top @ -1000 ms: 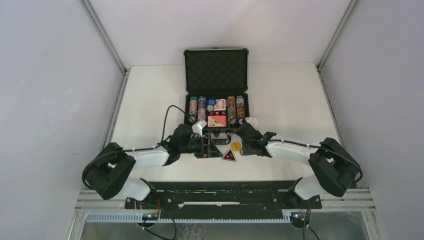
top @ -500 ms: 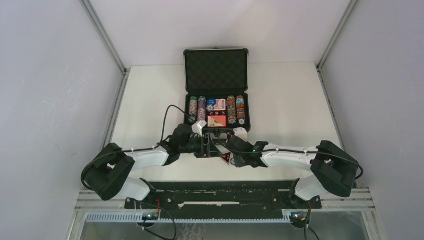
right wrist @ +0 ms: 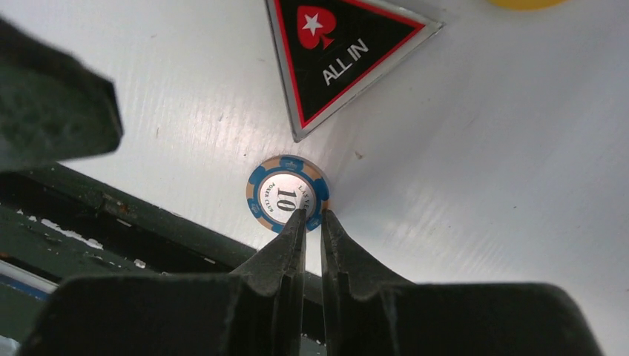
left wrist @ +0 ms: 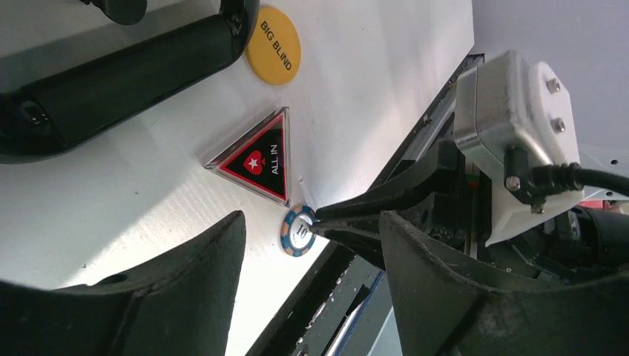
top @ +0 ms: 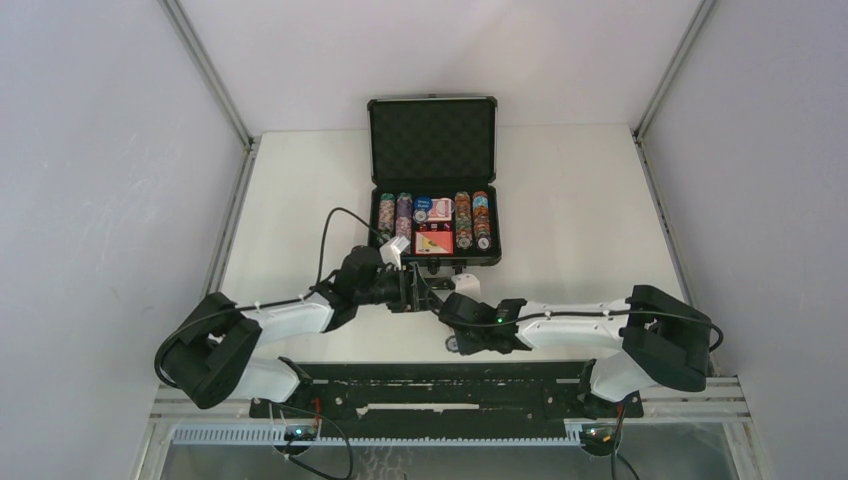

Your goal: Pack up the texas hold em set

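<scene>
The black briefcase [top: 432, 180] lies open at the table's middle, its tray holding rows of chips and red card boxes. A blue-and-tan "10" chip [right wrist: 288, 194] lies flat by the table's near edge. My right gripper [right wrist: 311, 215] is down at the chip's near rim, jaws nearly together with only a thin slit and nothing between them. The left wrist view shows the same chip [left wrist: 299, 231] and those fingertips [left wrist: 326, 215] touching it. My left gripper [left wrist: 311, 289] hovers open above the spot, empty. A black-and-red "ALL IN" triangle [right wrist: 345, 52] lies just beyond the chip.
A yellow "BIG BLIND" button [left wrist: 273, 44] sits beside the briefcase handle [left wrist: 126, 67]. The black rail [right wrist: 111, 215] runs along the table's near edge right beside the chip. Both wrists crowd together in front of the briefcase, the left gripper [top: 408, 290] just behind the right gripper [top: 456, 343].
My right arm has swung from the briefcase's front right corner to the left and toward the near edge, over to the chip, and its jaws have narrowed. The left arm has barely moved.
</scene>
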### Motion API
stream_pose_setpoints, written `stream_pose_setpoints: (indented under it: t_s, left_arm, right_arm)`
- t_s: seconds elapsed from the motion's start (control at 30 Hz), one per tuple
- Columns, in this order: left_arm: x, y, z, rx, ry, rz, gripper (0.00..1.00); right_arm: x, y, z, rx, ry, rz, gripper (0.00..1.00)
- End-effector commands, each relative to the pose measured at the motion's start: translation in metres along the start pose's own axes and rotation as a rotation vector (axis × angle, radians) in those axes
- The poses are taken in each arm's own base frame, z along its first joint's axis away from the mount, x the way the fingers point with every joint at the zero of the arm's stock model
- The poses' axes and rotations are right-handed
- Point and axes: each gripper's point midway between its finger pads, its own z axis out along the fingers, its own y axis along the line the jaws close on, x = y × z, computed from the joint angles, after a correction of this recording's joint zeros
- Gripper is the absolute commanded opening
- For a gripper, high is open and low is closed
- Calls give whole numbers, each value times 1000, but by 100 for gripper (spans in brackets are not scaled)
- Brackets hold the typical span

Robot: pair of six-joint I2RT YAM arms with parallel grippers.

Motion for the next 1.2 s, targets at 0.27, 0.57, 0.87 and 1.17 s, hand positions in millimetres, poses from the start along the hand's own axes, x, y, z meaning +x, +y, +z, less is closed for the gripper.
stream_pose_setpoints:
  t_s: [0.27,0.57,0.87,1.17]
  left_arm:
    - [-22,-17,-4,35,-64,43,69]
    - [-21,-18,-5,39,-66,44,69]
    - [-20,-16,-5,36,-63,43,69]
    - [-21,-16,-6,34,-68,48,69]
  right_arm:
    - [28,25,-2,-19,75,-50,19]
    - [19,22,-6,11,48,-66,20]
    - [-17,30,-30,-1,-49,-85,26]
    - [-20,45,-31,-66,-61,-205,69]
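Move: The nearly shut right fingertips already rest on the near right part of the 10 chip, whose middle is about 1 cm ahead, 1 cm left and 1 cm below. The table's near edge runs roughly 3 cm behind this hand. The ALL IN triangle lies some 8 cm ahead and 1 cm left, the BIG BLIND disc about 12 cm ahead and 4 cm right. From the left hand, the chip is some 12 cm back, 7 cm right and 8 cm below. Back and to its left, level with the table, the right hand drags the chip about 3 cm towards the near edge, its almost closed fingertips kept on the chip. There it pauses, shifts slightly right, then rises about 3 cm with a small forward drift, comes free of the chip and opens its fingers to roughly half above it. ##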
